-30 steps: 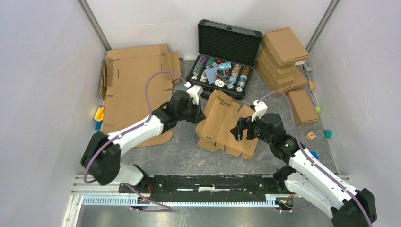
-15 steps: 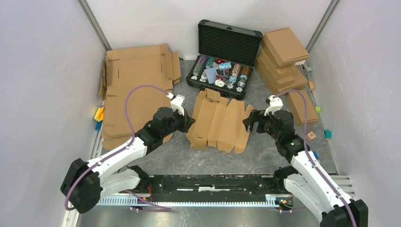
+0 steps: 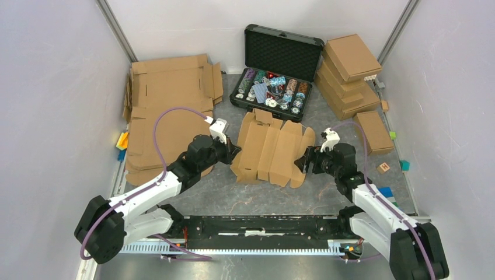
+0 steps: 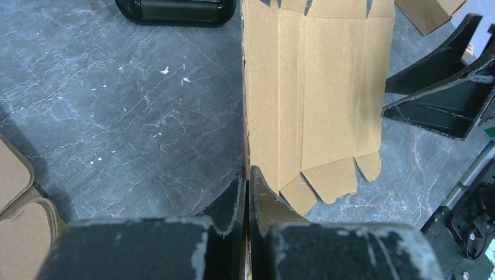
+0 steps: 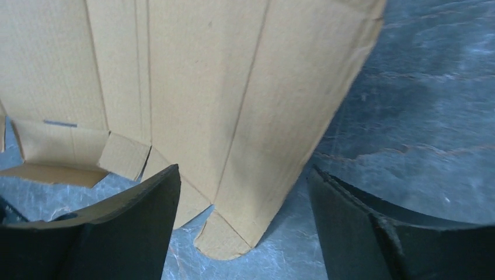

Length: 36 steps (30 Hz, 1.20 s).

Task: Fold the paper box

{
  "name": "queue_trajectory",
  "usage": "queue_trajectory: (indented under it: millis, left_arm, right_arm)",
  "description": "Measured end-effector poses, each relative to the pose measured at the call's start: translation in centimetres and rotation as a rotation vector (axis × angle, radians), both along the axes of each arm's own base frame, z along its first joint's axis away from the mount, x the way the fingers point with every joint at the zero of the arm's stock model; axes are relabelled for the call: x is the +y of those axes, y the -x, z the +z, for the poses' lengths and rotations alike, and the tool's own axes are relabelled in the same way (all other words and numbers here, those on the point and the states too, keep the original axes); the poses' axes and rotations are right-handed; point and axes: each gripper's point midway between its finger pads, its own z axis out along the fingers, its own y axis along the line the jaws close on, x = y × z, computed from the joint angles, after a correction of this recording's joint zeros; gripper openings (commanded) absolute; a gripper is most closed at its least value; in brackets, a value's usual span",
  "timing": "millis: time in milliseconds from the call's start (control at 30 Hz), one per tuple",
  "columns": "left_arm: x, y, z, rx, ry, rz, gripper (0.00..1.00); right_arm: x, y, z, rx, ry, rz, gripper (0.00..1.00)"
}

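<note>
The paper box point(image 3: 271, 151) lies unfolded and nearly flat on the grey table, a brown cardboard sheet with creases and cut tabs. My left gripper point(image 3: 233, 153) is at its left edge. In the left wrist view the jaws point(image 4: 246, 181) are shut on that thin edge, and the sheet point(image 4: 327, 87) stretches away to the right. My right gripper point(image 3: 302, 161) is at the sheet's right edge with its jaws open. In the right wrist view the sheet's rounded corner tab point(image 5: 227, 233) lies between the two wide-apart fingers point(image 5: 146, 204), without touching them.
An open black case point(image 3: 274, 87) of poker chips stands just behind the sheet. Folded brown boxes point(image 3: 350, 67) are stacked at the back right, with one more point(image 3: 373, 131) beside them. Large cardboard sheets point(image 3: 169, 111) cover the left side. Small coloured blocks point(image 3: 383, 168) lie by the walls.
The box was raised and bunched between the arms and now lies spread flat. The left arm drew back left with its edge. The right gripper came in lower at the right edge.
</note>
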Motion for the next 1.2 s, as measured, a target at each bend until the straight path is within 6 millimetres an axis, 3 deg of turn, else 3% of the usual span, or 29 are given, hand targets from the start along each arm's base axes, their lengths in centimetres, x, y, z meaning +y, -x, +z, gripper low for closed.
queue_trajectory:
  millis: [133,233,367,500,533,633,700,833,1033,1133,1200]
  left_arm:
    - [-0.1,-0.1,0.2,-0.008,0.006,0.000,0.02]
    - [-0.2,-0.3,0.0,-0.015,0.012,0.002,0.02]
    - [-0.2,-0.7,-1.3,-0.005,0.002,0.016,0.02]
    - [-0.4,-1.0,-2.6,0.019,-0.019,0.019,0.04]
    - [-0.3,-1.0,-2.8,0.023,-0.023,0.022,0.09]
    - [-0.3,-1.1,-3.2,0.034,-0.032,0.026,0.44]
    - [-0.3,-1.0,-3.6,0.051,-0.038,0.027,0.58]
    - [-0.5,-1.3,-4.0,0.090,-0.055,0.035,0.66]
    - [0.1,-2.9,-3.4,0.102,-0.045,0.079,0.68]
    - [0.7,-3.1,-2.8,0.087,-0.032,0.095,0.78]
    - [0.9,-2.8,-2.0,0.064,-0.016,0.097,0.79]
  right_arm:
    - [1.4,0.2,-0.4,0.008,-0.061,0.062,0.60]
    - [2.3,0.1,0.6,-0.033,-0.103,0.102,0.44]
    - [2.7,-0.3,2.3,-0.112,-0.117,0.134,0.25]
    - [2.7,-0.5,2.6,-0.130,-0.091,0.149,0.06]
    - [2.6,-0.7,2.6,-0.132,-0.082,0.149,0.05]
    - [2.4,-1.0,2.8,-0.136,-0.059,0.147,0.03]
    - [2.3,-1.2,3.2,-0.155,-0.040,0.152,0.04]
    - [2.3,-1.1,4.8,-0.238,-0.019,0.184,0.03]
    - [2.9,-0.8,8.1,-0.394,-0.017,0.239,0.04]
    - [2.8,-0.8,8.7,-0.428,-0.007,0.244,0.04]
    - [2.8,-0.8,8.9,-0.437,-0.004,0.250,0.04]
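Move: Just left of the right hand's open fingers, about 3 cm off and 1 cm ahead at nearly the same height, is the paper box's right edge; the box's middle is some 10 cm left and 5 cm ahead of that hand. The left hand still pinches the raised left edge; from it the right edge is about 22 cm right, 3 cm back and 6 cm lower. The poker case lies some 22 cm ahead and 13 cm right of the left hand, 9 cm below. Closing as it slides about 3 cm left, the right hand pinches the box's right edge, then lifts it to some 9 cm above its start, fingertips tipping up about 25 degrees and swinging slightly counter-clockwise. The left hand sinks 4 cm, opens wide to let go of the left edge once the right has shut, then eases forward and partly back up, fingers open. ##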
